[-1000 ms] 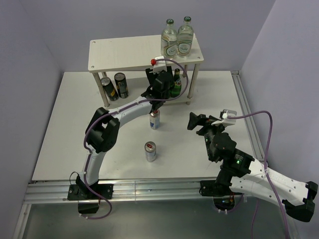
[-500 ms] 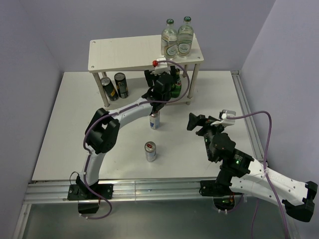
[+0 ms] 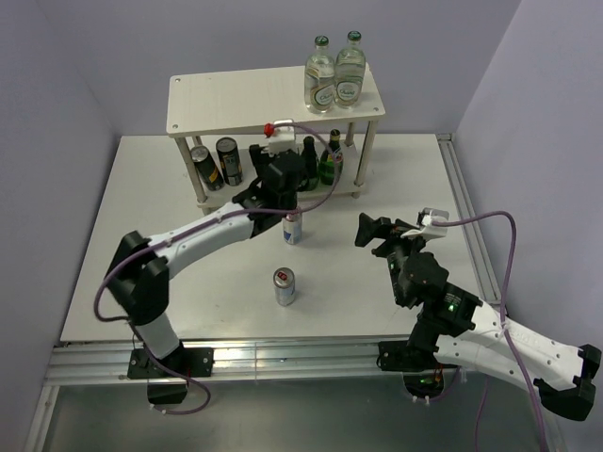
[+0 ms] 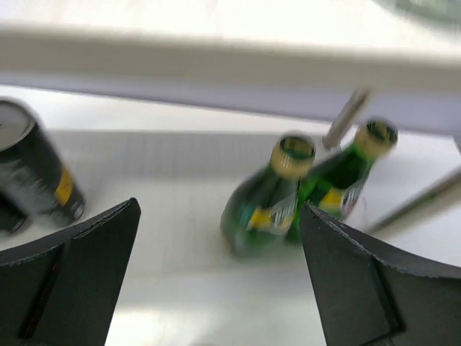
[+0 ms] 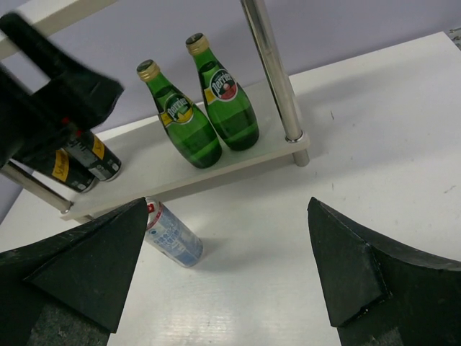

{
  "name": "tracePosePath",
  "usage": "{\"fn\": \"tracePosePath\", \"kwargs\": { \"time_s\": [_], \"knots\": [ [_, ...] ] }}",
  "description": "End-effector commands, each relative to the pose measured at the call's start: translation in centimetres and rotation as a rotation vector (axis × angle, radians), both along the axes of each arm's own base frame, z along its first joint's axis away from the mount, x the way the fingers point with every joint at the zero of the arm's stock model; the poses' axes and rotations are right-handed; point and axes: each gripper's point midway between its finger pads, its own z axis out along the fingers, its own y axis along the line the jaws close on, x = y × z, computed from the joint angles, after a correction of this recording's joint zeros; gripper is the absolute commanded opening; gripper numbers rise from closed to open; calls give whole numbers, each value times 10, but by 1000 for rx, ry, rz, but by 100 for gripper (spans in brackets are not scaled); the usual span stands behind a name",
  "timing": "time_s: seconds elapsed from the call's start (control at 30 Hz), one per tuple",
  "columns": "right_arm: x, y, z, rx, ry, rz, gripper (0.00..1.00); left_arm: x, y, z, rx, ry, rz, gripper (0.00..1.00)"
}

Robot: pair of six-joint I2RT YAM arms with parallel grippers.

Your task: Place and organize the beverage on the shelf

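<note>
The pale wood shelf [image 3: 236,97] carries two clear bottles with green caps [image 3: 320,75] [image 3: 350,71] at the right end of its top board. Two green glass bottles [image 3: 311,155] [image 3: 332,158] stand side by side on the lower board, also visible as green bottles [image 4: 270,205] [image 5: 180,119]. My left gripper [image 3: 283,169] [image 4: 220,209] is open and empty, just in front of them. One silver-blue can [image 3: 293,226] [image 5: 173,234] stands on the table before the shelf, another silver-blue can [image 3: 285,286] nearer me. My right gripper [image 3: 375,231] [image 5: 227,204] hangs open and empty to the right.
Two dark cans with yellow marks [image 3: 201,168] [image 3: 228,160] stand on the lower board's left part, one dark can [image 4: 36,173] blurred in the left wrist view. A metal shelf leg [image 5: 274,79] rises right of the green bottles. Purple walls close in the table [image 3: 141,273].
My left gripper has opened, letting go of a green bottle on the lower board, and has drawn back to the left. The right arm has not moved.
</note>
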Motion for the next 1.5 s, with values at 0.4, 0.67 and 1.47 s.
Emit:
{"fn": "tracePosePath", "kwargs": {
  "time_s": [0.4, 0.67, 1.47],
  "knots": [
    [-1, -7, 5, 52, -17, -29, 98, -108, -1, -102, -9, 241, -322, 99],
    [-1, -7, 5, 51, -15, -29, 98, -96, -21, -117, -38, 219, -333, 99],
    [1, -2, 3, 43, -10, -19, 98, -58, -19, -149, 20, 154, -156, 34]
  ]
}}
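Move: The silver can by the shelf stands about 7 cm back from the left hand, 1 cm to its right and some 20 cm below. The green bottle just placed on the lower shelf stands roughly 8 cm ahead, 4 cm right and 8 cm below, its twin 9 cm ahead and 10 cm right at that height. Another silver can is some 24 cm back, straight in line and 20 cm down. From the right hand the aimed-at can lies about 13 cm ahead, 19 cm left and 20 cm below. With its fingers wide open, the left hand backs away from the green bottles and out from the shelf by about 11 cm, soon sinking steeply as well, while the wrist tips down some 15 degrees and swings clockwise. From low behind the silver can nearest the shelf it eases some 4 cm forward and a little farther down, turning partly back counter-clockwise, then closes its fingers to about half and pinches that can by its sides. ##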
